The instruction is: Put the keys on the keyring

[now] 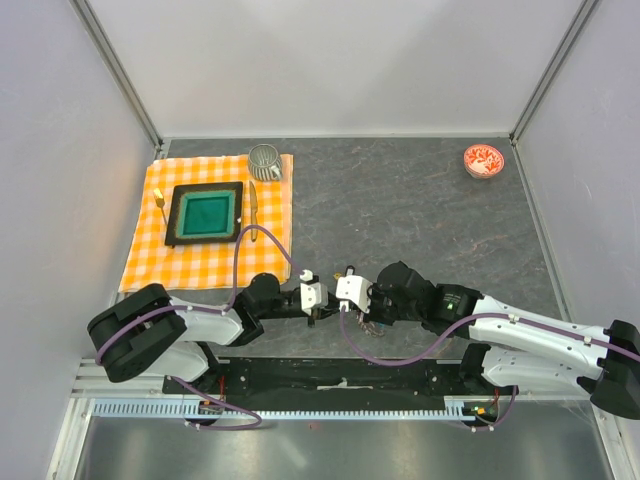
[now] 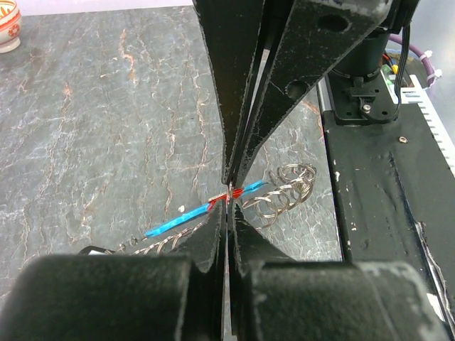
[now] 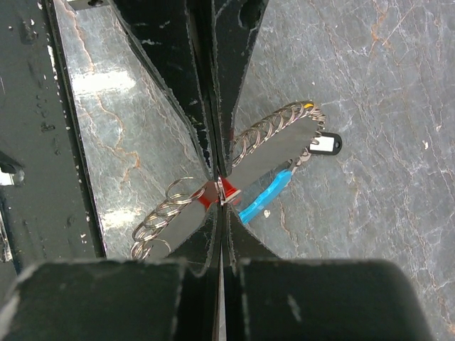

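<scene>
My left gripper [image 1: 322, 308] and right gripper [image 1: 338, 305] meet tip to tip near the table's front edge. Both are shut on the same small red key [image 2: 226, 198], seen as a red piece with a silvery bit [image 3: 212, 195] in the right wrist view. The keyring's chain of silvery loops [image 3: 162, 217] trails away on both sides of the jaws [image 2: 283, 193]. Its blue tag [image 3: 264, 200] juts out above the table just beyond the fingertips [image 2: 176, 222]. A black-and-white key tag [image 3: 323, 144] and a speck of yellow [image 3: 309, 106] sit at the chain's far end.
An orange checked cloth [image 1: 150, 250] at the back left carries a dark square plate [image 1: 205, 213], a grey mug [image 1: 265, 160] and yellow-handled cutlery [image 1: 160, 200]. A red-and-white bowl [image 1: 484, 160] stands at the back right. The black base rail [image 2: 384, 213] runs close beside the grippers.
</scene>
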Action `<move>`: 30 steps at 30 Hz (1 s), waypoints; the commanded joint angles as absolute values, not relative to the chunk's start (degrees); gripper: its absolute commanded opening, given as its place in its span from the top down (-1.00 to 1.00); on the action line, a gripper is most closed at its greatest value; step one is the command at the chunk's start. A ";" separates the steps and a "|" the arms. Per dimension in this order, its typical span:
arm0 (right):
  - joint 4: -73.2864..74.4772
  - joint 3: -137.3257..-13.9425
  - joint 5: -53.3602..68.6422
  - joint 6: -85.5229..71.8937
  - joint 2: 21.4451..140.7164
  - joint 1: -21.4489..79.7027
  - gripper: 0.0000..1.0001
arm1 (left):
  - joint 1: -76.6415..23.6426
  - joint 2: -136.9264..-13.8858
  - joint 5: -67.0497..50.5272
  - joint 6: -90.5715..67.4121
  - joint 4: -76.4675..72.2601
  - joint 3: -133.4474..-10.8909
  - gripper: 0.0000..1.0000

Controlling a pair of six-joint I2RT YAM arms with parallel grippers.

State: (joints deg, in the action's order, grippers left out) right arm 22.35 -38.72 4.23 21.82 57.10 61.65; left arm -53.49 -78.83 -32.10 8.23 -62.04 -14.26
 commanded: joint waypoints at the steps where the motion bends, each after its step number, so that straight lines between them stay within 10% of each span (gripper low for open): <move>1: 17.40 -43.33 6.51 21.18 56.25 61.96 1.00 | -54.40 -78.66 -31.73 11.07 -60.91 -16.79 0.96; 8: 18.10 -43.59 5.19 20.74 57.13 62.05 0.95 | -54.49 -78.40 -30.15 11.08 -60.99 -16.61 0.96; 17: 20.65 -42.89 1.05 15.74 54.06 61.00 0.31 | -54.49 -79.45 -24.53 7.83 -70.65 -12.66 0.96; 30: 17.05 -37.62 11.42 11.51 52.64 53.09 0.29 | -54.49 -81.83 -25.05 4.04 -80.07 -10.72 0.96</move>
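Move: The red-headed key is right at the right hand's shut fingertips, about 1 cm below them; it also lies 1 cm to the right of the left fingertips and 1 cm below. From the right hand, the black tag is about 7 cm ahead, 1 cm right and 3 cm below; the blue handle is level fore and aft, some 3 cm right and 3 cm below. The right fingers release the key's wire, rising about 3 cm, then edging forward-right; the left keeps its pinch. ##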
